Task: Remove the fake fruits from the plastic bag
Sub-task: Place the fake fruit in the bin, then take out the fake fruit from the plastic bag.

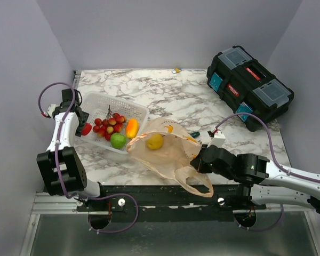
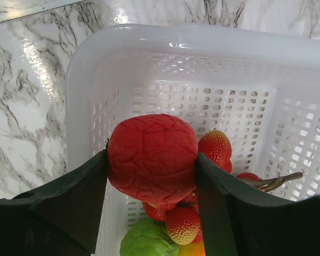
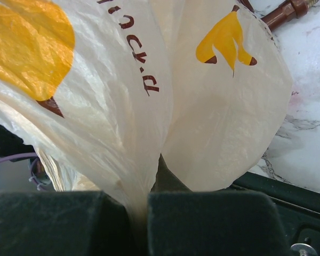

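Observation:
My left gripper (image 2: 152, 178) is shut on a small red fruit (image 2: 152, 154), holding it over the left end of the white mesh basket (image 2: 202, 37). Below it in the basket lie a green fruit (image 2: 146, 240), an orange-yellow oblong one (image 1: 132, 128) and a bunch of red berries (image 2: 216, 149). A yellow lemon (image 1: 155, 141) shows inside the open mouth of the plastic bag (image 1: 173, 154), which is held up open at the table's front. My right gripper (image 3: 144, 213) is shut on a fold of the bag (image 3: 149, 106), at its right side (image 1: 199, 160).
A black toolbox (image 1: 249, 85) stands at the back right. A brown-handled tool (image 3: 280, 13) lies just beyond the bag, with a small white part (image 1: 217, 135) beside it. Grey walls close in on three sides. The bag's handle hangs over the table's front edge (image 1: 149, 184).

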Action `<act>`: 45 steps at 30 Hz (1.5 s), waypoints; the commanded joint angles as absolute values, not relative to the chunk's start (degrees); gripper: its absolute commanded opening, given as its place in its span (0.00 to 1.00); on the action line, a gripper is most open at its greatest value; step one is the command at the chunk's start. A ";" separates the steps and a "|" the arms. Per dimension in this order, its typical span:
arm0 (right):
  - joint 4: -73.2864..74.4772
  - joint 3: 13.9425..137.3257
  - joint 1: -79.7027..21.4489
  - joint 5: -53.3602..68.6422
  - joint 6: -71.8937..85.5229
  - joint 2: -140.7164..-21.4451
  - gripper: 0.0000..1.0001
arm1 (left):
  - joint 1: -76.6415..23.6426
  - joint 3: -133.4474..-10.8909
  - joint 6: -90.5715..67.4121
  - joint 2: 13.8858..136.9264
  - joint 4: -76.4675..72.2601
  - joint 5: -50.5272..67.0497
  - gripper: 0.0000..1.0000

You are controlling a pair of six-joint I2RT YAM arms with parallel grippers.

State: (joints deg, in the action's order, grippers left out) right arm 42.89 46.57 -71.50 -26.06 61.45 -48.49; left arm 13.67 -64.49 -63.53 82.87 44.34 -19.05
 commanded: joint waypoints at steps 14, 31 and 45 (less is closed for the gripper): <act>42.42 47.86 -71.44 -26.19 61.44 -48.08 0.01 | 14.65 -63.80 -62.16 82.61 42.10 -12.58 0.85; 42.27 48.82 -71.45 -26.16 61.13 -50.41 0.01 | -5.59 -58.29 -41.84 59.72 18.57 10.95 0.84; 42.28 48.08 -71.37 -26.68 60.75 -49.75 0.01 | -17.36 -44.23 -42.51 45.33 -24.33 56.52 0.83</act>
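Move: The left hand holds the red fruit just inside the bin's left end; the spot it goes to on the bin floor is almost straight beneath, about 5 cm down. The strawberries' middle lies some 9 cm to the right and level with the hand, the green fruit about 14 cm right and 6 cm back, the orange fruit roughly 20 cm right and level. From the right hand, that spot is some 20 cm forward, 48 cm left and 10 cm lower. Down barely 1 cm first, the left hand opens its fingers and lets go of the red fruit. Then it lifts and swings right over the strawberries, speeding up and drawing back towards the end, to about 30 cm right of and 25 cm above where it began, open fingers swinging up from pointing down to nearly level and rightwards. The right hand keeps its pinch on the bag, practically still. ##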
